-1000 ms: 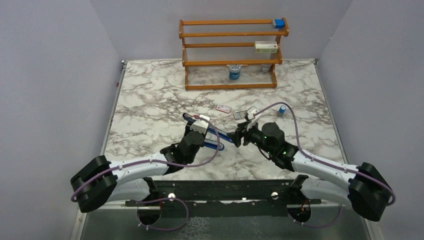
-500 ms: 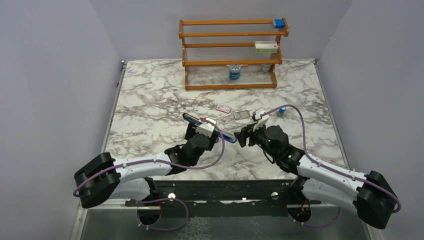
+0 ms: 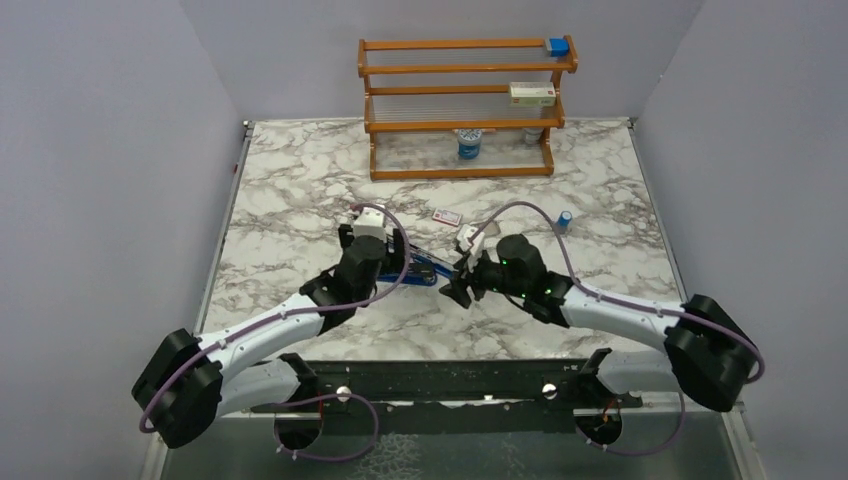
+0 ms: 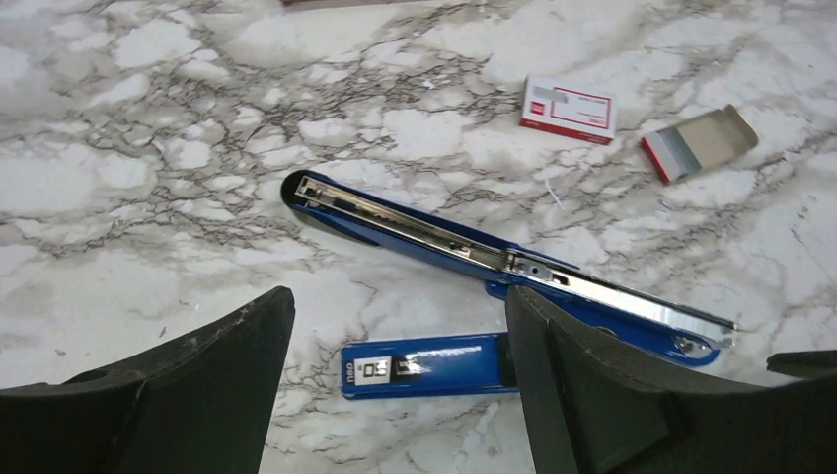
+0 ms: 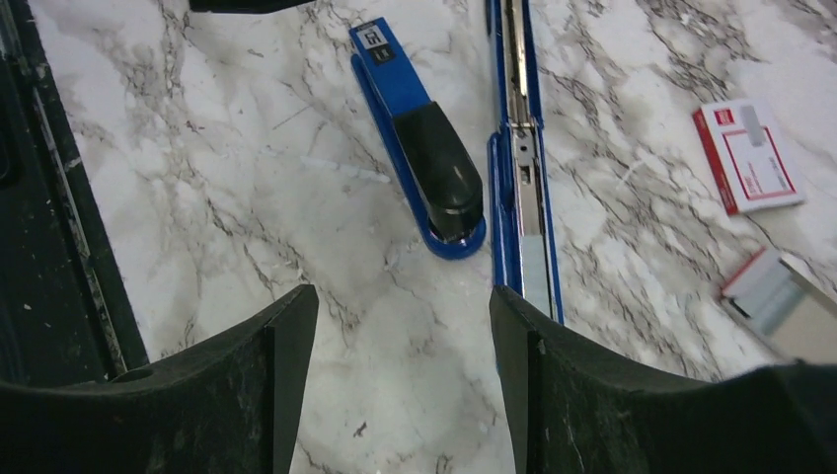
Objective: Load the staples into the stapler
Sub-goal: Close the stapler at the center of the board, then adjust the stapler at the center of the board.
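Observation:
The blue stapler [image 4: 424, 237] lies opened flat on the marble table, its metal channel arm [image 5: 521, 188] beside a closed blue-and-black stapler [image 5: 426, 158]. My left gripper [image 4: 395, 395] hovers open just over the closed stapler [image 4: 424, 365], holding nothing. My right gripper [image 5: 405, 385] is open too, above bare marble at the stapler's hinge end. Grey staples [image 5: 765, 288] seem to sit in the open red-edged tray [image 4: 696, 143]. From above, both grippers [image 3: 392, 258] [image 3: 455, 285] flank the stapler [image 3: 425, 268].
A pink-and-white box [image 4: 568, 107] lies beyond the stapler, near the tray. A small blue cylinder [image 3: 565, 220] stands to the right. A wooden rack [image 3: 460, 125] with a blue block and a box stands at the back. The black frame [image 5: 49, 197] borders the near edge.
My left gripper has opened and let go of the stapler, which now lies flat on the table. The right arm has swung left toward the stapler.

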Tool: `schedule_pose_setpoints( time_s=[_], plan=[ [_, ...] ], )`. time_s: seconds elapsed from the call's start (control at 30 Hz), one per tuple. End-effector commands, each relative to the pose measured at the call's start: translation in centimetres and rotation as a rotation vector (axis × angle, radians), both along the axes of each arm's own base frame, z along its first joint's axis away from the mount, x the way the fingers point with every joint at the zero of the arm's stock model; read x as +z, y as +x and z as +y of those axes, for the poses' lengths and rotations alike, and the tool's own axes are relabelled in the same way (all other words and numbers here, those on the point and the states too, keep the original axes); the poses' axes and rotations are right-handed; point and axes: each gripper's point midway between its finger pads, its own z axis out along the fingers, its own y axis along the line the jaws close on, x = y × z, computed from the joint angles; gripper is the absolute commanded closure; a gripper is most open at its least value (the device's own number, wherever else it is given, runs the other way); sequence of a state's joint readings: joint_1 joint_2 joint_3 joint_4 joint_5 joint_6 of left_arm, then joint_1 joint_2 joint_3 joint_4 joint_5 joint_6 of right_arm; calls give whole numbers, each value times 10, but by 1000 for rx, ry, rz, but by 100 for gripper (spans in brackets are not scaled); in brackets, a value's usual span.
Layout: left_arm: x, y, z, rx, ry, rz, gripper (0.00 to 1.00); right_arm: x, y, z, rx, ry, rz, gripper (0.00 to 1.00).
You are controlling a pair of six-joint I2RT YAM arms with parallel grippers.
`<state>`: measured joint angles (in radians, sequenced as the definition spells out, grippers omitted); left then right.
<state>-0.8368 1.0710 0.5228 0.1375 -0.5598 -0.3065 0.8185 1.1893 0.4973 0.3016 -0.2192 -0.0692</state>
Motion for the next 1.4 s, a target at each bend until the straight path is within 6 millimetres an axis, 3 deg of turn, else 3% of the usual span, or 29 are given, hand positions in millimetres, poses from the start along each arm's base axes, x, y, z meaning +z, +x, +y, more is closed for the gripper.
schedule_pose_setpoints(
  time_s=[0.0,0.13,0.33,0.63,1.0,1.23,1.37],
  plan=[
    [-14,9,9,17,-98,127,18,3,5,34,157,-25,-9,33],
    [-15,25,27,52,-139,176,18,-1,34,34,64,-106,-22,34],
    [-15,52,43,84,-287,214,18,-25,56,-1,-14,-192,54,34],
    [-25,83,31,62,-408,265,18,-53,61,-15,28,-244,174,39],
    [-35,94,30,80,-456,287,18,-79,64,-21,-1,-284,214,56],
    [-46,95,27,81,-483,319,19,-87,65,-19,10,-308,243,62],
    [-48,97,28,87,-506,324,19,-87,67,-14,28,-305,249,82]
  ],
)
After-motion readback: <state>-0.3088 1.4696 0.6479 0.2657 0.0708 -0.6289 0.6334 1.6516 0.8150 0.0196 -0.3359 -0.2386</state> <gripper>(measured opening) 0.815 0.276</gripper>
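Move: From the right gripper, the tail end of the open stapler, the end of its staple rail, lies about 6 cm ahead, 2 cm right and 9 cm down; the closed stapler is 6 cm ahead and 10 cm left, the empty box 18 cm ahead and 5 cm right. From the left gripper, the open stapler's head is roughly 12 cm ahead, 5 cm left and 12 cm below; the closed stapler is 1 cm ahead and 3 cm right, the staple box 15 cm ahead and 12 cm right. Swing the right gripper forward, bowing left and back right, then lower it about 9 cm onto the open stapler's tail end, narrowing the fingers until they pinch the staple rail there. Meanwhile bring the left gripper forward some 8 cm in a leftward bow and down 6 towards the stapler's head, tipping it down, rolling its left side down about 25 degrees, fingers still wide open. ##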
